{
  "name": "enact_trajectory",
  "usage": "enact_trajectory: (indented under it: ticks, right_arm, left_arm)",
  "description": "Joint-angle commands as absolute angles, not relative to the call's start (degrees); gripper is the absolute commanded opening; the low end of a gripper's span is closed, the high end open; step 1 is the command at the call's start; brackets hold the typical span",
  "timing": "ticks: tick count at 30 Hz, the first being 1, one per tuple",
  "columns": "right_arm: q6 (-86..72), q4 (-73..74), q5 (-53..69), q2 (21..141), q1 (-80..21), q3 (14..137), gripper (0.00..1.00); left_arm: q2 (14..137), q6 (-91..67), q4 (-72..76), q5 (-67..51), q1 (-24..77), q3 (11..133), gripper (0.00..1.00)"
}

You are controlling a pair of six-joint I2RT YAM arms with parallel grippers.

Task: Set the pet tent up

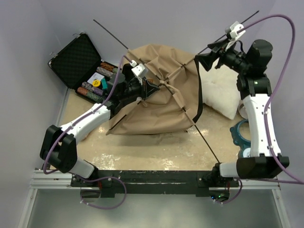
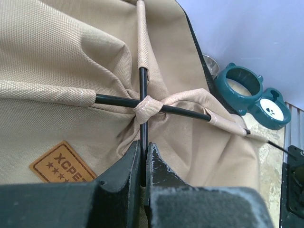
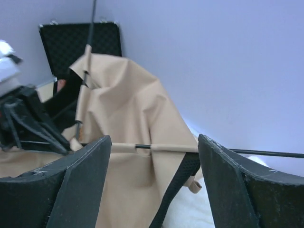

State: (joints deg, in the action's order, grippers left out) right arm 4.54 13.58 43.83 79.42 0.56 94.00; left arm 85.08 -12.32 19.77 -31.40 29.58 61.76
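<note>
The pet tent (image 1: 161,102) lies slumped in tan fabric mid-table, its two thin black poles (image 1: 202,130) crossing near its top. My left gripper (image 1: 148,88) reaches in from the left and is shut on one pole (image 2: 143,137), just below the fabric loop at the crossing (image 2: 145,107). A brown patch (image 2: 61,162) sits beside it. At the tent's far right corner my right gripper (image 1: 203,58) is open. In the right wrist view its gripper (image 3: 154,154) has wide-spread jaws. The sleeved pole (image 3: 152,147) runs across between them, and neither jaw touches it.
An open black foam-lined case (image 1: 76,59) with small items stands at the back left. To the tent's right lies a white fluffy cushion (image 1: 223,95). A teal double bowl (image 1: 241,137) sits by the right arm. Pole ends jut out toward the back walls.
</note>
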Motion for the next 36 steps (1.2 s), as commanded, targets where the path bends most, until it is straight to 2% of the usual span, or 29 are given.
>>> enact_trajectory:
  ticks: [1,3,8,13,18,23,31,36]
  right_arm:
    - [0.79,11.59,39.75,73.57,-0.26,93.70,0.81]
    - [0.44,13.26,38.59,73.13,3.41,91.85,0.87]
    - [-11.93,9.42,45.86,73.39,8.43,84.22,0.98]
    - [-19.32,-4.89,50.97,75.14,8.70,78.59,0.98]
    - [-19.42,-9.84,52.73,79.01,8.35,77.34,0.98]
    - [-28.20,-21.95,57.03,80.86,7.56,75.94,0.98]
    - [-25.84,-20.92,52.83,83.49,4.66,74.62,0.98]
    - [-23.03,-19.68,54.23,82.36,4.66,73.74,0.98]
  left_arm:
    - [83.32,-14.50,24.60,-33.57,27.25,65.66,0.00]
    - [82.80,-14.50,24.96,-34.54,27.07,65.65,0.00]
    - [81.83,-15.38,27.42,-36.65,26.72,64.69,0.00]
    - [82.00,-15.55,28.12,-38.05,26.72,64.86,0.00]
    - [82.53,-16.61,29.44,-39.72,26.72,65.30,0.00]
    - [82.53,-16.70,29.09,-40.78,26.72,65.30,0.00]
    - [82.09,-18.46,30.67,-42.19,26.72,65.13,0.00]
    - [81.21,-18.19,29.89,-42.54,26.72,65.39,0.00]
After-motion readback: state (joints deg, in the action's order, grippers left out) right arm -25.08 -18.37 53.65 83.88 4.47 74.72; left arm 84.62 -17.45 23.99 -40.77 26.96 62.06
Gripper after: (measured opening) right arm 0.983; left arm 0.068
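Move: The tan sleeve end on the far-right pole is about 8 cm ahead of the open right gripper, 2 cm left and some 10 cm below. The hub, where the poles cross, lies 14 cm left, 2 cm ahead and 16 cm down; the white pillow is 8 cm ahead, 12 cm right, far below. For the left gripper, which already holds a pole, the hub is 4 cm right and 2 cm ahead; the sleeve end, 16 cm right, 11 cm ahead, slightly higher. Bring the right gripper back and up about 4 cm first, swinging right, then down and forward some 12 cm towards the far-right sleeve end, with a short bob up near the end. Spread the fingers fully, tip them down about 15 degrees and roll the hand's left side up some 20. Keep the left gripper pinching the pole beside the hub, easing up 2 cm. ##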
